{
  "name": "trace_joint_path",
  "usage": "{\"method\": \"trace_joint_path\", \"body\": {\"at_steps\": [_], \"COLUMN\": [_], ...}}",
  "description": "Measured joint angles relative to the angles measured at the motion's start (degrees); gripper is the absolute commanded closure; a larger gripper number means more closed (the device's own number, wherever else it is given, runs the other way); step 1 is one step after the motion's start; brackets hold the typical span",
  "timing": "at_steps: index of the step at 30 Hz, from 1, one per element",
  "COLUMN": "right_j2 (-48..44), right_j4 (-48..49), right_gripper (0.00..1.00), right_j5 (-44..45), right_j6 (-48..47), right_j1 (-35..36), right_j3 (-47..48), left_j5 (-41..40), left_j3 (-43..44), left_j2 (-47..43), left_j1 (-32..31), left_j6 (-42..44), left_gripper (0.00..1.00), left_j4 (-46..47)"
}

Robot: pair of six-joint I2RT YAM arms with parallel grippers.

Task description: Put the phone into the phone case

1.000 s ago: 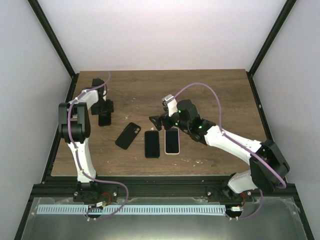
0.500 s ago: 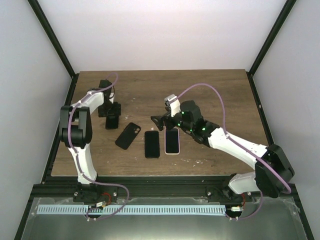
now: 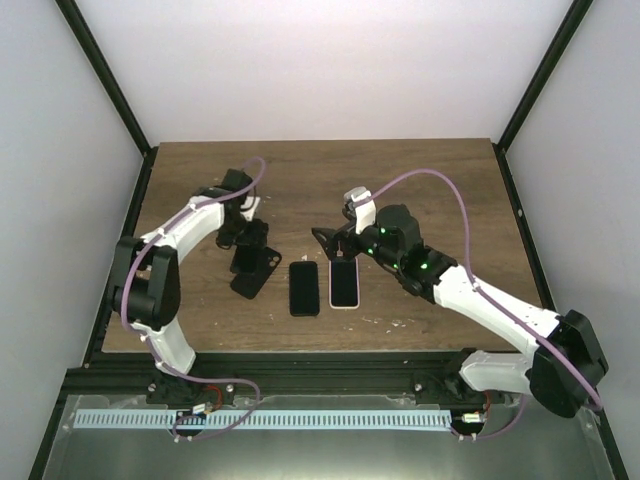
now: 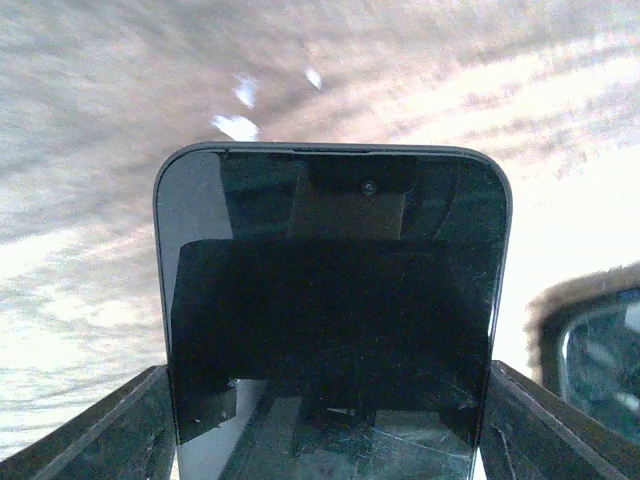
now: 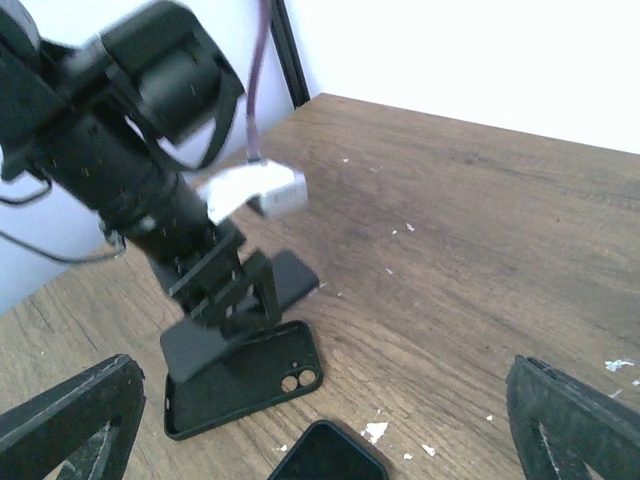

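My left gripper (image 3: pixel 244 240) is shut on a black phone (image 4: pixel 330 300) by its long edges; the dark screen fills the left wrist view between the fingers (image 4: pixel 100 430). In the right wrist view the phone (image 5: pixel 292 278) hangs tilted, its lower end over the open black phone case (image 5: pixel 250 385). The case lies flat with its camera holes showing. From above, the case (image 3: pixel 266 270) is partly hidden under the left gripper. My right gripper (image 3: pixel 328 243) stands open just right of it, with nothing between its fingers (image 5: pixel 70 420).
Two more phones lie face up side by side near the table's middle: a black one (image 3: pixel 304 288) and a white-edged one (image 3: pixel 344 283). The black one's top corner (image 5: pixel 325 458) shows below the case. White flecks dot the wooden table (image 3: pixel 440 190).
My left gripper has carried the phone from the back left rightward and forward until it is over the case. The right arm has shifted slightly to the right, still open.
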Motion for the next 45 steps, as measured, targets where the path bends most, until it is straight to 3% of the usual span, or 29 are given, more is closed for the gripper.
{"method": "trace_joint_path", "body": {"at_steps": [5,24,45], "right_j2": [-1.7,-4.5,-8.3], "right_j4": [-0.1,-0.1,-0.5], "right_gripper": [0.0,0.0,0.0], "right_j5": [0.8,1.2,1.4], "right_j6": [0.0,1.1,0.9], "right_j1": [-0.2,-0.4,-1.2], "right_j3": [-0.1,-2.2,-4.2], "left_j5": [-0.7,-7.2,-11.2], "left_j3": [-3.1,-8.0,-9.1], "left_j2": [1.8,2.1,2.0], "left_j1": [-4.6,-9.9,-10.2], "left_j6": [0.0,2.5,6.8], "left_gripper": [0.29,0.29,0.25], "left_j4": [0.0,3.0,7.3]}}
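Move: The left hand already holds the phone over the table; the open phone case lies about 6 cm back from this hand, 2 cm to its right and 7 cm below. A dark phone lies some 10 cm back and 15 cm to the hand's right, and the pink-cased phone about 9 cm back and 25 cm to the right, both at that same table level. From the idle right hand, the phone case is roughly 22 cm to the left, 5 cm ahead and 24 cm below. The left hand keeps its grip on the phone and brings it back and down about 5 cm each way, edging 2 cm or so to the right, down onto the open phone case; then, staying at that height, it eases nearly 2 cm forward again while rolling the left side up some 10–15 degrees and turning about as much clockwise, to line the phone up with the case. Meanwhile the empty right hand, still wide open, drifts around 3 cm to the right and a little up, away from the case. ##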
